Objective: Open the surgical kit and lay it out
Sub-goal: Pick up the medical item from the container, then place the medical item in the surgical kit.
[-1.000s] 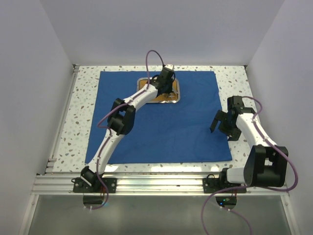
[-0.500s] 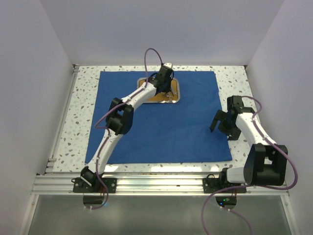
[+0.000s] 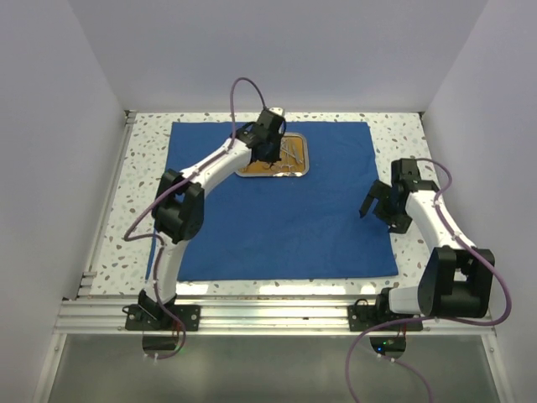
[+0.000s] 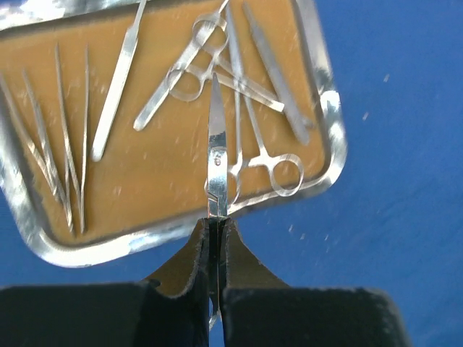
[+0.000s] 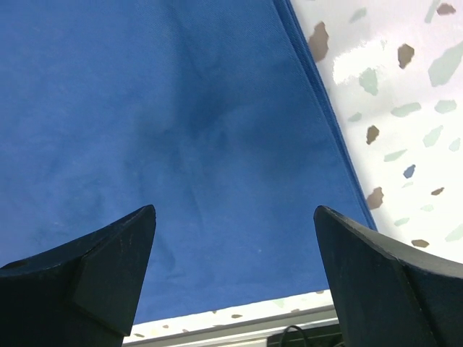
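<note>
The royal-blue cloth wrap (image 3: 277,218) lies spread flat on the table. The steel tray (image 3: 303,169) with its orange-brown inside sits at the cloth's far middle. My left gripper (image 3: 266,149) hovers over the tray's left part, shut on slim silver scissors (image 4: 216,137) whose blade points away from the wrist camera. In the left wrist view the tray (image 4: 329,130) still holds tweezers (image 4: 69,144), ringed forceps (image 4: 269,160) and other slim instruments. My right gripper (image 3: 377,206) stands open over the cloth's (image 5: 181,108) right edge, with nothing between its fingers.
The speckled tabletop (image 3: 403,134) shows around the cloth, with white walls on three sides. An aluminium rail (image 3: 268,315) runs along the near edge by the arm bases. In the right wrist view the bare tabletop (image 5: 391,108) lies just right of the cloth.
My left arm has swung left and its gripper has shifted toward the tray's left side, uncovering more of the tray. The right arm has barely moved.
</note>
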Robot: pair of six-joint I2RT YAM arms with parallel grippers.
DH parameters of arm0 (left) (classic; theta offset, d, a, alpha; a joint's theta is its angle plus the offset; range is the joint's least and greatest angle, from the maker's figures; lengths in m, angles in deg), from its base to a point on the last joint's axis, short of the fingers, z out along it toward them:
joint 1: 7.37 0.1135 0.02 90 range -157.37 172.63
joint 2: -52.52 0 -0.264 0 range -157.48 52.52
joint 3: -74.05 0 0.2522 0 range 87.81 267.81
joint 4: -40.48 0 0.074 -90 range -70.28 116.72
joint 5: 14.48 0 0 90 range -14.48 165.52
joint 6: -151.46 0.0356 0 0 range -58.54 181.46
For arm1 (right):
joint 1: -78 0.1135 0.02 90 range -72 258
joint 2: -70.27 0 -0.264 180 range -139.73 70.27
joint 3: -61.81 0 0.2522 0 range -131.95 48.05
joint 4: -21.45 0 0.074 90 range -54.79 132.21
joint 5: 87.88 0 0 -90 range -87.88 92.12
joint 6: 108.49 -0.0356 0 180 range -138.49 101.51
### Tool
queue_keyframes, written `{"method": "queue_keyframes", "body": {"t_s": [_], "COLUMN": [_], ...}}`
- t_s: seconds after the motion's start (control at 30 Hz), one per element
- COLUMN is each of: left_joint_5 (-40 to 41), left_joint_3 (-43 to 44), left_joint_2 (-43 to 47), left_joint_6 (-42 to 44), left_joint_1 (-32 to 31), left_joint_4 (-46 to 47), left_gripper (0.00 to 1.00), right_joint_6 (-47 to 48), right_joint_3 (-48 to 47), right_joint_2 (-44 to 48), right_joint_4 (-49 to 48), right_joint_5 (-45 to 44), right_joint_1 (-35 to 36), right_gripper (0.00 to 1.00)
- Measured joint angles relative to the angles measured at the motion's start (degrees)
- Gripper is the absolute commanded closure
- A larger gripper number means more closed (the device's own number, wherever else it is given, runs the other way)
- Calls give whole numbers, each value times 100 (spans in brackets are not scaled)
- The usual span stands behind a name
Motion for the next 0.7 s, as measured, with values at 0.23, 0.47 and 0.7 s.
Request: {"method": "queue_keyframes", "body": {"t_s": [0.23,0.47,0.7], "left_joint_5": [94,219,236], "left_joint_3": [-2892,-5372,-6450], "left_joint_2": [2111,4529,5254], "left_joint_6": [2,-72,-363], "left_joint_1": [2,44,114], "left_joint_4": [-57,39,4], "left_gripper": [100,100,100], "right_joint_6": [-214,-450,-662], "right_joint_3": [-573,-1622,-2509], "right_joint_2": [-186,-634,-1467], "right_joint_4": [-236,-645,-831], "right_joint_5": [267,369,380], "right_joint_1": [144,568,826], "right_gripper": [5,5,5]}}
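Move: The open spot on the blue cloth for the scissors already in the left gripper lies about 24 cm back and 17 cm left of it, 10 cm below; the tray's middle is some 8 cm ahead, level sideways and 9 cm below. From the empty right gripper, the instrument tray lies roughly 30 cm ahead, 31 cm left and 5 cm below; the held scissors are about 24 cm ahead and 31 cm left, slightly higher. Carry the scissors in the closed left gripper back some 23 cm and left about 16 cm, away from the tray and out over the bare near-left cloth, nearly level until a slight sink at the end, tipping the fingers a little further down. Meanwhile send the wide-open right gripper forward, up and somewhat left towards the tray, tilting its fingers outward about 20 degrees. ##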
